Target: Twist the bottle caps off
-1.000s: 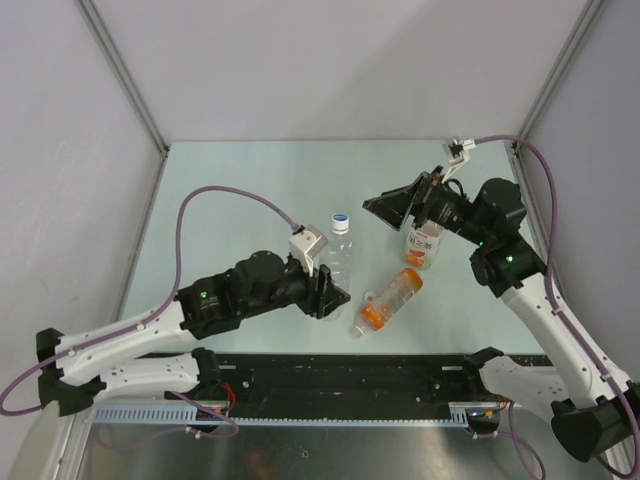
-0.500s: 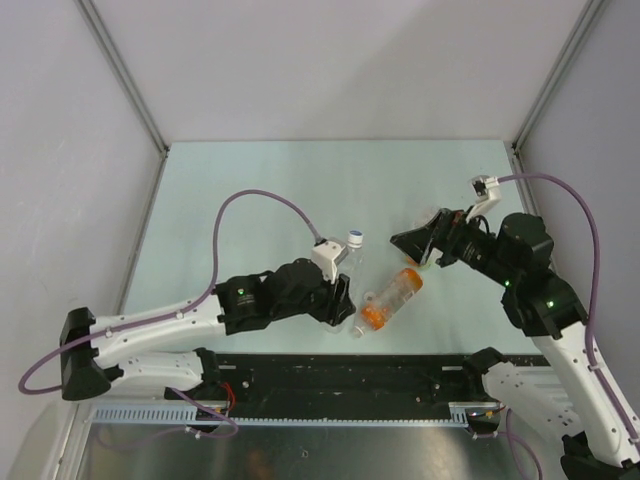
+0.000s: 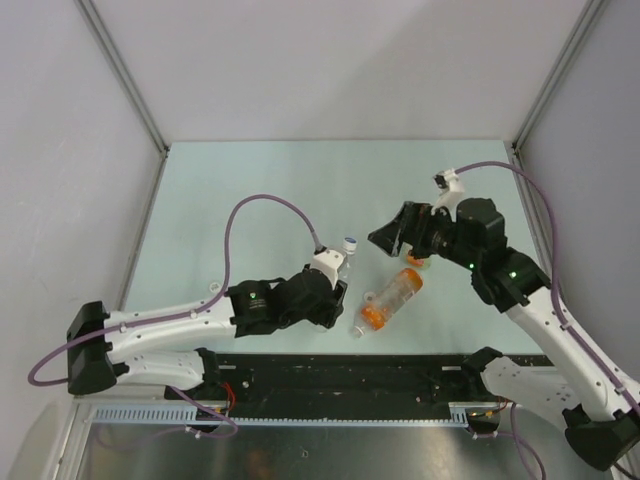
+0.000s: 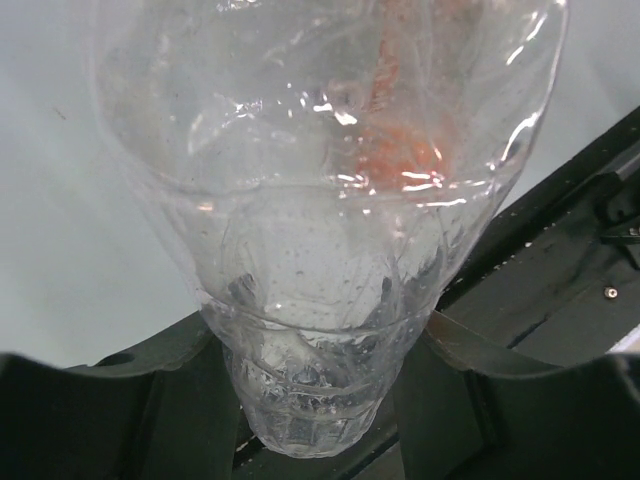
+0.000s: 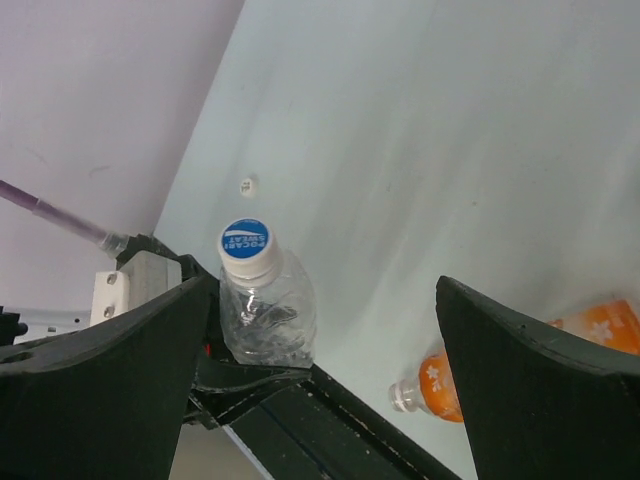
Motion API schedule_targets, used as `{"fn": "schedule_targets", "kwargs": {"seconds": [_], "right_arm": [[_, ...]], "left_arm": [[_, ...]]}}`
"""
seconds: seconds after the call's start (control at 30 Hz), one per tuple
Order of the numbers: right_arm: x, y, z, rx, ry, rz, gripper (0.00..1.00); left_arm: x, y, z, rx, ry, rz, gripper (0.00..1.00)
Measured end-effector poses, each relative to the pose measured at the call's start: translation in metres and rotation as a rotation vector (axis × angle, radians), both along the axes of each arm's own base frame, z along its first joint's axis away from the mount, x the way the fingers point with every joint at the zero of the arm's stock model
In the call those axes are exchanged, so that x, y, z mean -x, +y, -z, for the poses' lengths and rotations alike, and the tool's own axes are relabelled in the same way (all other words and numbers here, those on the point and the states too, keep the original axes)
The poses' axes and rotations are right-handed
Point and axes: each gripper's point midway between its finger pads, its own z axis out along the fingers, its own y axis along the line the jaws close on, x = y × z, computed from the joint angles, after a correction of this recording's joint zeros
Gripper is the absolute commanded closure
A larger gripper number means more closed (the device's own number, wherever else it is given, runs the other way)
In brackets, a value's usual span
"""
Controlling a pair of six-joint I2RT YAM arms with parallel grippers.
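My left gripper [image 3: 335,292] is shut on the lower body of the clear bottle [image 5: 268,318], which stands tilted with its bottle cap [image 5: 247,246], white with a blue top, still on. In the left wrist view the bottle's base [image 4: 310,400] sits between both fingers [image 4: 130,400]. My right gripper [image 3: 388,238] hangs open just right of that cap, with nothing between its fingers [image 5: 540,390]. The orange bottle [image 3: 392,298] lies on its side, its neck [image 5: 412,392] bare. A third bottle [image 3: 412,263] is mostly hidden under my right gripper.
A small loose white cap [image 5: 247,185] lies on the pale green table [image 3: 260,190] beyond the left gripper. Grey walls close the table in at the left, back and right. The black rail [image 3: 350,375] runs along the near edge.
My left arm has lowered the clear bottle, turning it. My right gripper dipped over the third bottle, staying open.
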Motion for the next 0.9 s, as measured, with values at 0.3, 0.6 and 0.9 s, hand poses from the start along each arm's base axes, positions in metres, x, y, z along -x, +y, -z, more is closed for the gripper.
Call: {"fn": "schedule_targets", "kwargs": {"seconds": [0.3, 0.6, 0.9], "right_arm": [[-0.008, 0.045, 0.02, 0.042, 0.025, -0.024, 0.03], [0.001, 0.078, 0.027, 0.078, 0.028, -0.065, 0.26], [0.01, 0.088, 0.03, 0.079, 0.038, -0.092, 0.36]], "left_arm": [[0.002, 0.01, 0.016, -0.095, -0.016, -0.014, 1.0], [0.01, 0.015, 0.021, -0.147, -0.023, -0.006, 1.0], [0.012, 0.018, 0.012, -0.127, -0.027, -0.026, 1.0]]}}
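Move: The blue cap on the clear bottle is about 9 cm left of the right hand, 1 cm ahead and 4 cm below. A loose white cap lies some 5 cm back, 1 cm left and 28 below; the orange bottle lies 5 back, 4 right, 26 below. From the left hand, which still grips the clear bottle, the blue cap is roughly 9 cm ahead, 3 right and 11 above. The right hand goes about 9 cm left, sinking 3, fingers part-closing around the blue cap; left keeps its grip. ##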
